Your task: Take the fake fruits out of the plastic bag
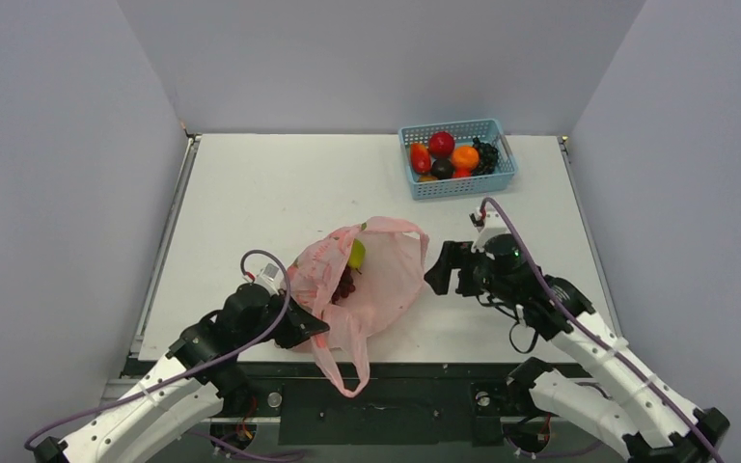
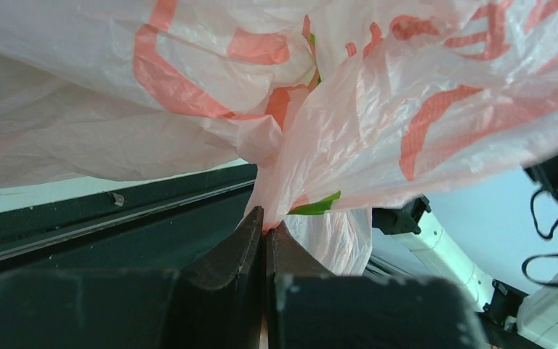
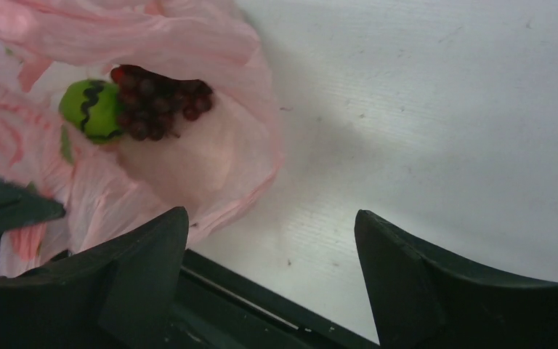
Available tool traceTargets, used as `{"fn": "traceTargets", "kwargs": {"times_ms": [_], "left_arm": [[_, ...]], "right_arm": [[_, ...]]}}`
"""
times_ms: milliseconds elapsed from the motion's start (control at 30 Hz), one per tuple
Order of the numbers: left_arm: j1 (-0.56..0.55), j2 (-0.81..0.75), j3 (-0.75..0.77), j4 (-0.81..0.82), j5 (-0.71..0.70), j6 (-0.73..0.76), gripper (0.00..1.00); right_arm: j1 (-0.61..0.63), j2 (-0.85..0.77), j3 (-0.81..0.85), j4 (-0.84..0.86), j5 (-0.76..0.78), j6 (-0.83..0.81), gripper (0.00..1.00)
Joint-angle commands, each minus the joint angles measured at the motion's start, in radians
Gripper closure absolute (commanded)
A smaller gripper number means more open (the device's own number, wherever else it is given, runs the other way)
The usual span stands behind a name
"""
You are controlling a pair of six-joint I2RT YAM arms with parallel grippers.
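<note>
The pink plastic bag (image 1: 371,280) lies in the middle of the table with its mouth open toward the right. Inside it I see a yellow-green fruit (image 1: 357,254) and a dark red grape bunch (image 1: 345,285). The right wrist view shows them too, the green fruit (image 3: 91,110) beside the grapes (image 3: 160,102). My left gripper (image 1: 311,325) is shut on the bag's near edge; the pinched plastic (image 2: 312,145) rises from between the jaws. My right gripper (image 1: 441,270) is open and empty, just right of the bag's mouth, apart from it.
A light blue mesh basket (image 1: 415,183) stands at the back right with a red fruit (image 1: 441,143), an orange fruit (image 1: 464,156) and other fruits in it. One bag handle (image 1: 352,376) hangs over the table's near edge.
</note>
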Motion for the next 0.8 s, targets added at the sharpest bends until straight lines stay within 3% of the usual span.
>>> {"fn": "traceTargets", "kwargs": {"times_ms": [0,167,400,533,767], "left_arm": [[0.001,0.04,0.062,0.078,0.003,0.038,1.0],[-0.001,0.047,0.069,0.081,0.005,0.045,1.0],[-0.001,0.017,0.063,0.048,-0.005,0.034,1.0],[-0.002,0.014,0.068,0.04,-0.018,0.036,1.0],[-0.001,0.042,0.068,0.068,-0.022,0.038,1.0]], "right_arm": [[0.11,-0.174,-0.043,-0.046,-0.01,-0.009,0.2],[0.268,-0.222,-0.01,-0.013,-0.035,-0.022,0.22],[0.53,0.005,0.078,0.141,0.127,-0.081,0.4],[0.57,0.141,0.116,0.228,0.232,-0.095,0.44],[0.58,0.272,0.017,0.541,0.418,-0.107,0.44]]}}
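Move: The grapes lie in the open bag about 19 cm left of the right hand, 6 cm ahead and 14 cm below. The pear is roughly 7 cm farther out than the grapes and 3 cm to their right; a green melon lies about 5 cm nearer the base than them and 4 cm to their left. From the left hand, which still pinches the bag's edge, the grapes are some 12 cm ahead, 2 cm right and 9 cm lower. The right hand swings back, then left 13 cm towards the grapes, turning 25 degrees counter-clockwise, fingers partly closing. ##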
